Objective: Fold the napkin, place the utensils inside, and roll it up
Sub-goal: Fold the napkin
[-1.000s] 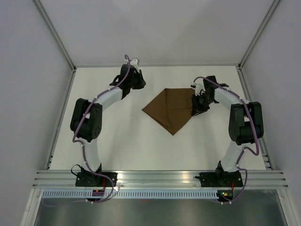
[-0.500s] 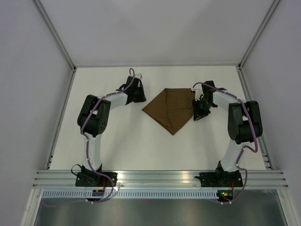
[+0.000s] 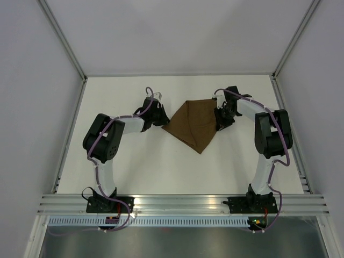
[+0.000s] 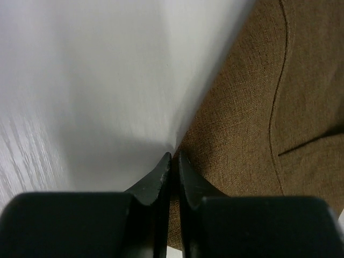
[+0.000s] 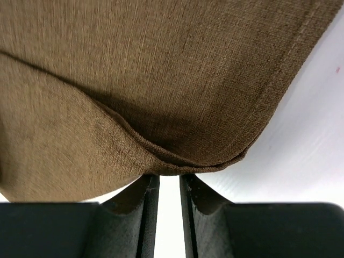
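Note:
The dark brown napkin lies folded into a kite-like shape in the middle of the white table. My left gripper is at its left corner. In the left wrist view the jaws stand nearly together, pinching the edge of the napkin. My right gripper is at the napkin's right edge. In the right wrist view a raised fold of the napkin drapes over the tips of the narrowly parted jaws. The utensils are out of view.
The white table is bounded by metal frame rails at left and right, with grey walls beyond. An aluminium rail carrying both arm bases runs along the near edge.
My left arm swung from the back of the table to the napkin's left corner and its jaws closed. The right gripper shifted left, drawing the napkin's right corner inward.

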Motion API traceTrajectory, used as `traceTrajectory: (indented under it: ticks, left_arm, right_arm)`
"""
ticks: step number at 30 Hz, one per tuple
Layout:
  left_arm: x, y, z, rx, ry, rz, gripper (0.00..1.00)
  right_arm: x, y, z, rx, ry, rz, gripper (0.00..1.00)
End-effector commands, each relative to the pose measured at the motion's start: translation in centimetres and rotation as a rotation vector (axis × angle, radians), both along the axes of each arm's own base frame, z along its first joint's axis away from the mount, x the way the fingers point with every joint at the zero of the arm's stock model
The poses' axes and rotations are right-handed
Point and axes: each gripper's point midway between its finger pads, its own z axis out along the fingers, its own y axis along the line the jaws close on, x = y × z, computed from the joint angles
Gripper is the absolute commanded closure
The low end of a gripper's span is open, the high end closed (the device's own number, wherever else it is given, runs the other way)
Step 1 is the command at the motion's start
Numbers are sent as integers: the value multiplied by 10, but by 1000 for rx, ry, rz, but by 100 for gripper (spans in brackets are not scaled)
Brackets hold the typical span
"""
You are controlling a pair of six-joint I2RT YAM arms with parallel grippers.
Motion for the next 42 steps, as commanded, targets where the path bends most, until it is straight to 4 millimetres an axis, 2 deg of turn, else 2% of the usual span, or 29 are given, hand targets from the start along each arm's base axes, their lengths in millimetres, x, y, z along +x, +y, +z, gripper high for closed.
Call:
traceTrajectory:
  ticks: [1,3,4,6,7,8,9,11,12,17,22,27,31,32,35,37,40,41,42]
  left_arm:
    - [-32,1,-12,-34,69,24,87]
    - [-37,-1,-9,-61,59,34,87]
    - [-48,2,-17,-59,80,39,87]
    - [-55,-1,-11,-86,67,42,87]
    - [-64,4,-19,-72,83,51,87]
    - [-67,4,-15,-77,78,62,87]
    - [-77,6,-22,-70,86,63,87]
    - [-85,8,-20,-78,84,81,87]
    - [-94,10,-26,-72,92,84,87]
    - [-116,17,-29,-88,101,115,87]
    - [-124,27,-27,-69,91,144,86]
    - [-118,38,-17,-5,60,169,76]
    - [-99,43,14,28,-16,188,66]
    - [-94,46,25,27,-43,190,65]
    - [-85,51,49,30,-90,193,61]
    - [-81,54,72,27,-136,188,60]
    - [-81,54,106,8,-202,165,58]
    - [-82,53,114,0,-216,156,58]
    - [-83,52,132,-25,-252,145,58]
  right_arm:
    - [11,-3,-16,-71,1,-4,73]
    - [16,-2,-19,-76,-1,-1,73]
    - [17,1,-19,-78,-3,8,73]
    - [19,4,-22,-84,-3,17,73]
    - [20,8,-23,-88,-6,26,73]
    - [21,9,-23,-93,-12,36,73]
    - [20,14,-23,-95,-13,48,73]
    - [19,18,-24,-96,-13,59,73]
    - [18,23,-24,-92,-13,67,72]
    - [11,33,-22,-84,-9,87,73]
    - [10,34,-20,-83,-13,88,73]
    - [14,26,-5,-98,-55,75,72]
    - [23,14,22,-79,-117,56,66]
    - [23,11,26,-80,-130,59,60]
    - [27,2,47,-80,-190,63,53]
    - [28,-3,64,-80,-245,94,48]
    - [28,-2,87,-66,-319,152,45]
    - [25,1,92,-50,-328,174,45]
    - [20,10,97,-7,-343,222,45]
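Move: The folded napkin lies between the hands, its middle about 12 cm to the left hand's right and level with it, and some 13 cm to the right hand's left and 1 cm ahead, about 1 cm below both. Its left corner is under the left fingertips, its right corner just ahead of the right ones. The near corner points at the robot, about 13 cm back and 16 cm right of the left hand. The napkin is turned counter-clockwise between the two hands: nearly shut, the left fingertips drag its left corner some 10 cm straight back, while the right fingertips push the right corner 3 cm forward and 4 cm left. The left hand then slides off leftward and the right one off to the right, both opening and rising clear. ##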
